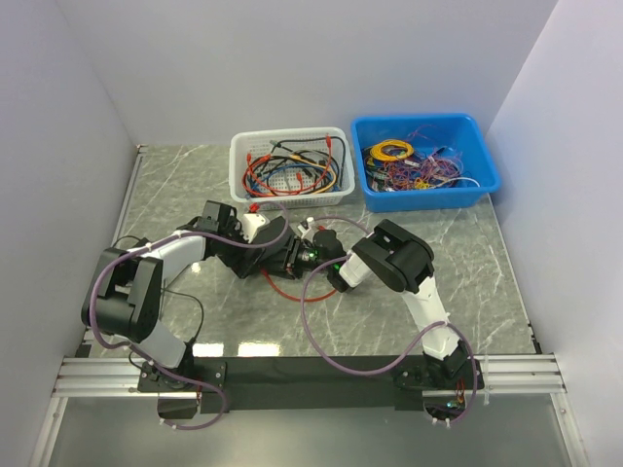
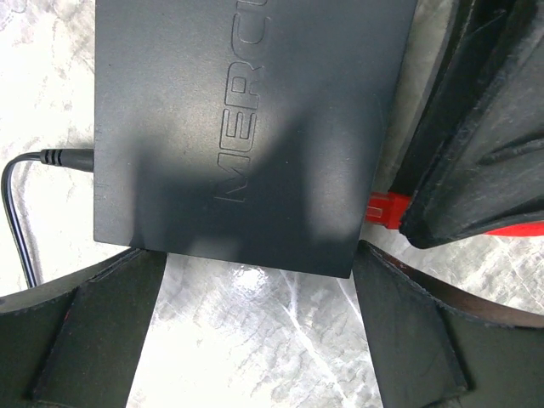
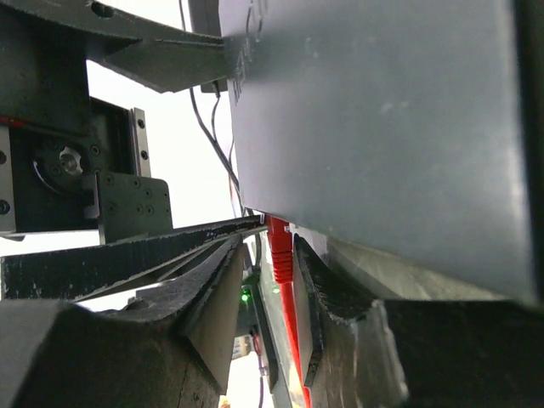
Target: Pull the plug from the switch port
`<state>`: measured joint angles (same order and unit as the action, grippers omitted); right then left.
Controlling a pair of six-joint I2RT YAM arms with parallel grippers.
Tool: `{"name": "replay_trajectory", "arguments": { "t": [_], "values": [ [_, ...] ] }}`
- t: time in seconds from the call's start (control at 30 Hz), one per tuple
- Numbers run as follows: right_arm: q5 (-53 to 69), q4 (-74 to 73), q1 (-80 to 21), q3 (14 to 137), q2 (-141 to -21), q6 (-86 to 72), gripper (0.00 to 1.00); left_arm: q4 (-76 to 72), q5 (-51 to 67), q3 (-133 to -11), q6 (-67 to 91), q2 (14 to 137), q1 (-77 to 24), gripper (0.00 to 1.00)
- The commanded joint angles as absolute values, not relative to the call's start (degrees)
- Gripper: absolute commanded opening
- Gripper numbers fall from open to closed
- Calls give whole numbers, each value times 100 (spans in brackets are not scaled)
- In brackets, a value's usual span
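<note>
The switch (image 2: 255,127) is a flat matte-black box lying on the marble table. A red plug (image 2: 382,208) sits in a port on its right edge. My left gripper (image 2: 259,276) is open wide, and its fingertips (image 2: 102,323) flank the switch's near edge. My right gripper (image 3: 270,242) is open around the red plug (image 3: 279,255): the plug lies against one finger, with a gap to the other. In the top view both grippers, left (image 1: 280,255) and right (image 1: 316,259), meet at mid-table and cover the switch. The red cable (image 1: 282,289) loops out toward the front.
A black power cord (image 2: 47,157) enters the switch's left edge. At the back stand a white mesh basket (image 1: 238,180) and a blue bin (image 1: 487,177), both holding tangled cables. White walls close in the table on three sides.
</note>
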<state>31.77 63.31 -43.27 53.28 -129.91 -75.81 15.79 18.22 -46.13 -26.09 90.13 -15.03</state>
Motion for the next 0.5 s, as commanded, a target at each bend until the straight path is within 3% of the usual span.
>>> {"name": "replay_trajectory", "arguments": {
  "t": [0.0, 0.1, 0.23, 0.3, 0.47],
  "values": [
    [2373, 5748, -4377, 5502, -13386, -7295, 37, 1767, 2197, -4605, -2637, 9167, -1512, 97],
    [2347, 5547, -4377, 5607, -13403, -7242, 34, 1758, 2197, -4614, -2628, 9185, -1512, 97],
    [2347, 5510, -4386, 5669, -13491, -7295, 7, 1767, 2224, -4614, -2628, 9193, -1512, 97],
    [2338, 5546, -4386, 5634, -13491, -7304, 0, 1758, 2241, -4614, -2628, 9167, -1512, 97],
    [2311, 5484, -4386, 5564, -13395, -7207, 0, 1697, 2145, -4641, -2584, 9184, -1503, 98]
  ]
}}
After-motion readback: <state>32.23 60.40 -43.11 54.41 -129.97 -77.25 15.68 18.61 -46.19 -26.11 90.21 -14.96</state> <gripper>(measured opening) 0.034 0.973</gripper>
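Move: The red plug in the switch's port sits right between the right hand's parted fingertips, perhaps 1 cm farther left and level in height. The switch's middle is about 6 cm ahead of this hand and straight ahead sideways. The plug's cable loops out some 8 cm back and 5 cm to the right; the white basket stands around 24 cm ahead and 2 cm to the right. From the left hand, the plug lies about 4 cm to the right and 2 cm back. The red plug is pinched between the right fingertips, which close from about a third open to nearly shut around its cable end. The right hand otherwise all but stays in place, sinking less than half a centimetre and tilting barely 5 degrees. No pull on the plug yet. ##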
